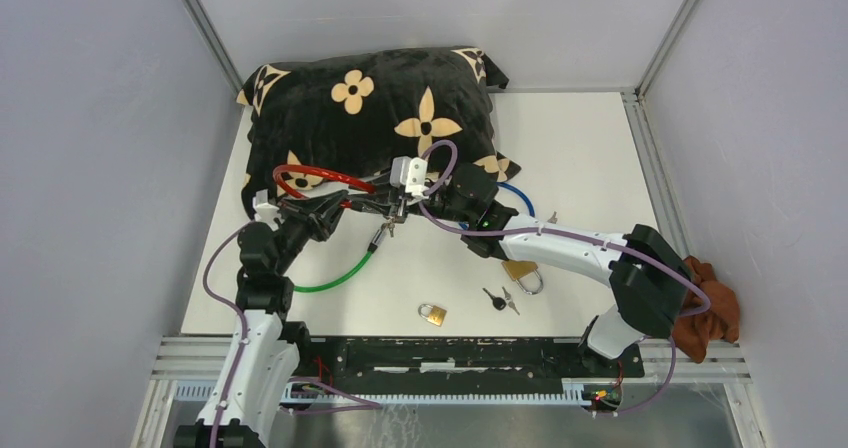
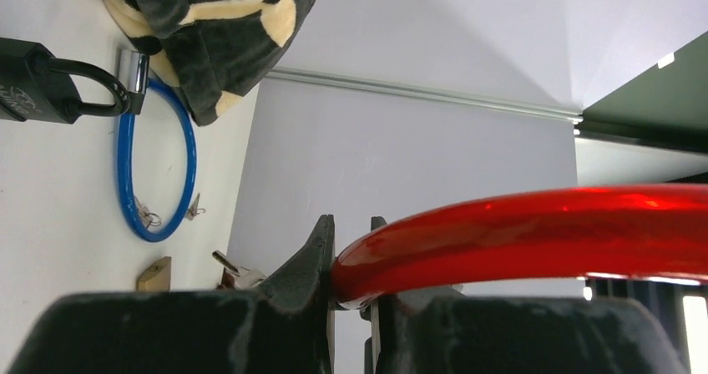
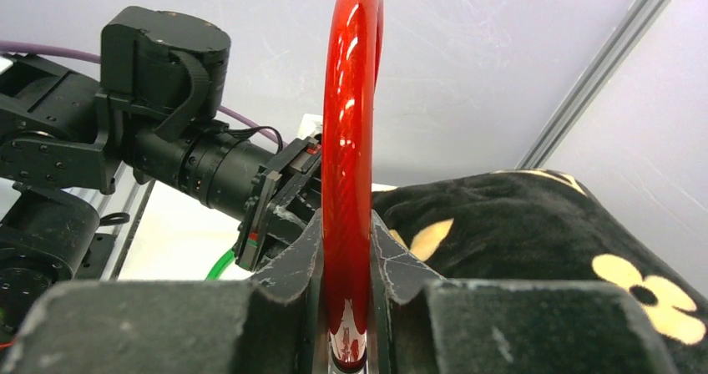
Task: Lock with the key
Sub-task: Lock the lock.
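Observation:
A red cable lock loop (image 1: 320, 175) is held above the table in front of the pillow. My left gripper (image 1: 350, 201) is shut on one end of the red cable (image 2: 543, 232), which runs off to the right from between its fingers (image 2: 317, 257). My right gripper (image 1: 400, 203) is shut on the same red cable (image 3: 351, 140), which rises straight up from its jaws, with a shiny metal tip low between them. A black-headed key (image 1: 495, 298) lies on the table near the front. Small keys (image 1: 385, 230) hang by the green cable.
A black flowered pillow (image 1: 370, 118) fills the back. A green cable (image 1: 340, 276), a blue cable (image 1: 520, 196) with a black padlock (image 2: 33, 82), and two brass padlocks (image 1: 432, 314) (image 1: 523, 273) lie on the table. A rust cloth (image 1: 710, 313) sits at the right edge.

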Robot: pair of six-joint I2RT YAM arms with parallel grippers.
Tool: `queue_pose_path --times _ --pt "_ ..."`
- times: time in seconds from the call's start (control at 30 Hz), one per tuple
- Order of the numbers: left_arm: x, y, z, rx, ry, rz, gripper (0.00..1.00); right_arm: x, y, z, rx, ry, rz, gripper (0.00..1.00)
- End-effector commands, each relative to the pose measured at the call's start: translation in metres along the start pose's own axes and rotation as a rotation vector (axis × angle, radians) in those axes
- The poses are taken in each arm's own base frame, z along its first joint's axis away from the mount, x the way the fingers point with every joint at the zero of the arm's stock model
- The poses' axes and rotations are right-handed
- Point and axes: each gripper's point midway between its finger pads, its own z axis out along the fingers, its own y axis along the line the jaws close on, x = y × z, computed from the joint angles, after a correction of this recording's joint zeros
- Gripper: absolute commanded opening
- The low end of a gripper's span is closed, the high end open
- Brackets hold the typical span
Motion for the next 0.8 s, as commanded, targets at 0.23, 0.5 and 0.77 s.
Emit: queue_pose_path --times 0.23,0.5,0.77 --pt "0.01 -0.084 -0.008 0.171 0.037 -0.091 0.02 0.0 -0.004 0.0 -0.072 -0.031 0.102 0.08" --pt "0.01 -0.079 -0.007 0.16 0.028 -0.059 0.02 -0.002 -0.017 0.013 -0.064 -0.049 0.138 0.22" --pt "0.005 -0.074 -0.006 0.163 0.0 -0.018 0.02 -0.004 -0.003 0.002 -0.123 -0.01 0.087 0.44"
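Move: The lock lies just below the cable end that the right hand holds, roughly 5 cm under those fingers and 2 cm back. From the left hand, which grips the red cable beside the lock, the lock is some 5 cm right, 1 cm back and slightly lower. The keys hang about 4 cm right of the right hand, 5 cm back and 8 cm down; the green cable's metal end lies about 7 cm back, 1 cm right and 28 cm below it. Forward by about 2.5 cm, after hardly moving at first, the right hand shifts with the red cable end, then eases back slightly and parts its fingers, letting go of the cable. The left hand rises about 2 cm at the start, then stays there, still gripping the red cable beside the lock. ##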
